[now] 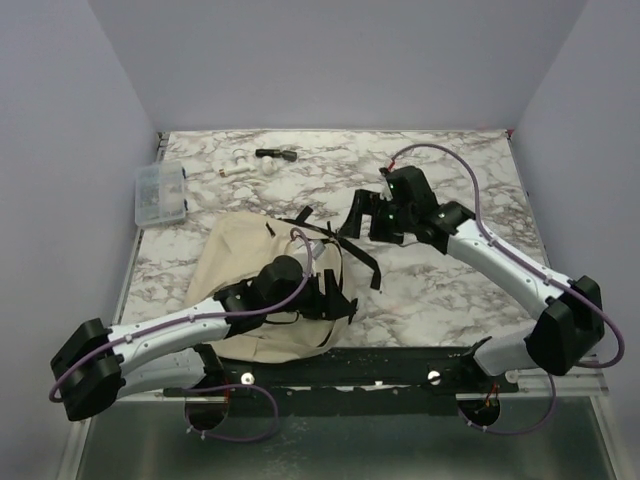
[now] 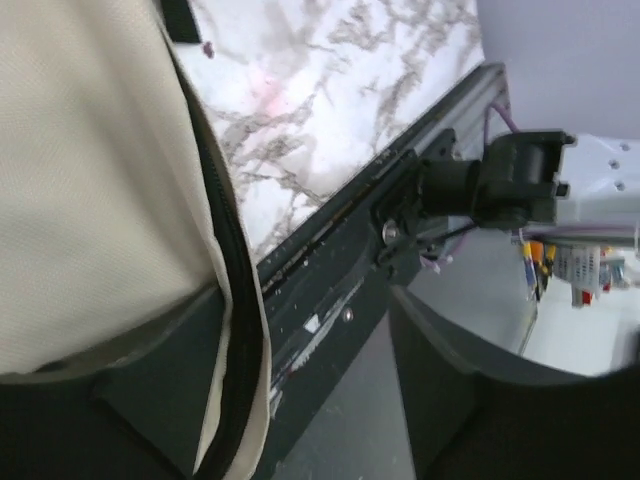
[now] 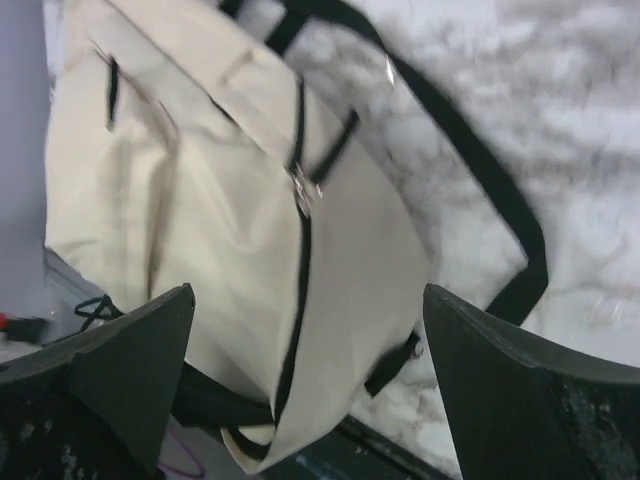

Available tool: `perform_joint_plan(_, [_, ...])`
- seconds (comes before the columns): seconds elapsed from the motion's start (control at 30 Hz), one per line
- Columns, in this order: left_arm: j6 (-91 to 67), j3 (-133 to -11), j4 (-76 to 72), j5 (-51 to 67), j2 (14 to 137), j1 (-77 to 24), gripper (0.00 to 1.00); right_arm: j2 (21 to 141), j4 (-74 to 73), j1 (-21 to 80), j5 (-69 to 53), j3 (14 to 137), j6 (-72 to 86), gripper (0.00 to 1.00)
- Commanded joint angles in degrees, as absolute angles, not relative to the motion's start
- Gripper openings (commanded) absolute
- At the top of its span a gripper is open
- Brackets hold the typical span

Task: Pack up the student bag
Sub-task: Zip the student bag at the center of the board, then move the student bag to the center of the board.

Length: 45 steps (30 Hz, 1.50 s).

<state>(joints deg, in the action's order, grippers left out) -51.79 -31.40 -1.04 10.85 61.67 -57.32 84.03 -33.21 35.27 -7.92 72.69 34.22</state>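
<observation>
The student bag [image 1: 235, 262] is a beige canvas backpack lying flat at the left front of the marble table, its black straps [image 1: 352, 243] trailing to the right. My left gripper [image 1: 335, 300] is open at the bag's right edge. In the left wrist view [image 2: 300, 305] the bag's fabric [image 2: 90, 180] and black zipper edge [image 2: 235, 330] lie against the left finger. My right gripper [image 1: 368, 218] is open and empty above the straps. In the right wrist view [image 3: 310, 292] the bag [image 3: 220, 200] and its zipper pull [image 3: 300, 195] show below it.
A small clear plastic box [image 1: 160, 193] stands at the back left. Small white pieces [image 1: 237, 168] and a black item [image 1: 276, 154] lie near the back wall. A black rail [image 1: 400, 365] runs along the table's near edge.
</observation>
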Motion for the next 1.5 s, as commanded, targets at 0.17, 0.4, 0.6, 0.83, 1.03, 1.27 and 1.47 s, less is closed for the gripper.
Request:
perform_joint_plan(0.17, [-47.4,-33.7,10.7,18.5,39.1,-54.0,0.87,76.5,-18.6,46.4,-12.2,52.3,53.9,0.98])
perform_joint_plan(0.4, [-43.5,-39.8,22.5,15.9,33.1,-53.2,0.98,78.2,-18.5,50.6,3.5,48.1,58.9,0.76])
perform_joint_plan(0.6, [-40.2,-45.4,30.4,4.5,29.8,-52.9,0.99,80.2,-6.9,50.6,5.4,41.3,58.6,0.34])
perform_joint_plan(0.83, [-33.3,-49.5,32.3,-13.8,27.0,-52.7,0.98,83.3,-21.7,48.9,21.2,48.5,53.1,0.01])
perform_joint_plan(1.03, [-28.2,-50.7,31.5,-21.9,28.7,-52.7,0.98,76.0,-18.2,28.4,12.3,46.4,43.1,0.00])
perform_joint_plan(1.27, [-30.3,-48.3,31.8,-25.7,33.2,-52.1,0.98,77.8,-23.1,24.9,12.9,54.5,35.9,0.00])
perform_joint_plan(1.47, [-34.2,-46.6,32.9,-21.3,38.2,-50.0,0.98,79.8,-29.0,19.4,12.8,60.2,34.0,0.00])
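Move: The stretch of the bag's zip edge I go for lies about 9 cm back from my right hand, 3 cm left and 12 cm below. The zip slider is some 2 cm ahead, 6 cm left, the loose strap's end about 9 cm back and 4 cm right, and the black side tab roughly 16 cm back and 2 cm left. From my left hand, already opening around the near zip edge, that stretch is about 8 cm forward, 2 cm right, 5 cm below. My left hand opens fully, comes free of the zip edge and rises some 18 cm while going left, then forward, its fingers swinging to point forward, and sinks a little at the end. My open right hand dips back and down to the bag's right zip edge, shuts on it, then drags it about 17 cm right and some 13 cm forward, lifting slightly and turning about 30 degrees clockwise. ##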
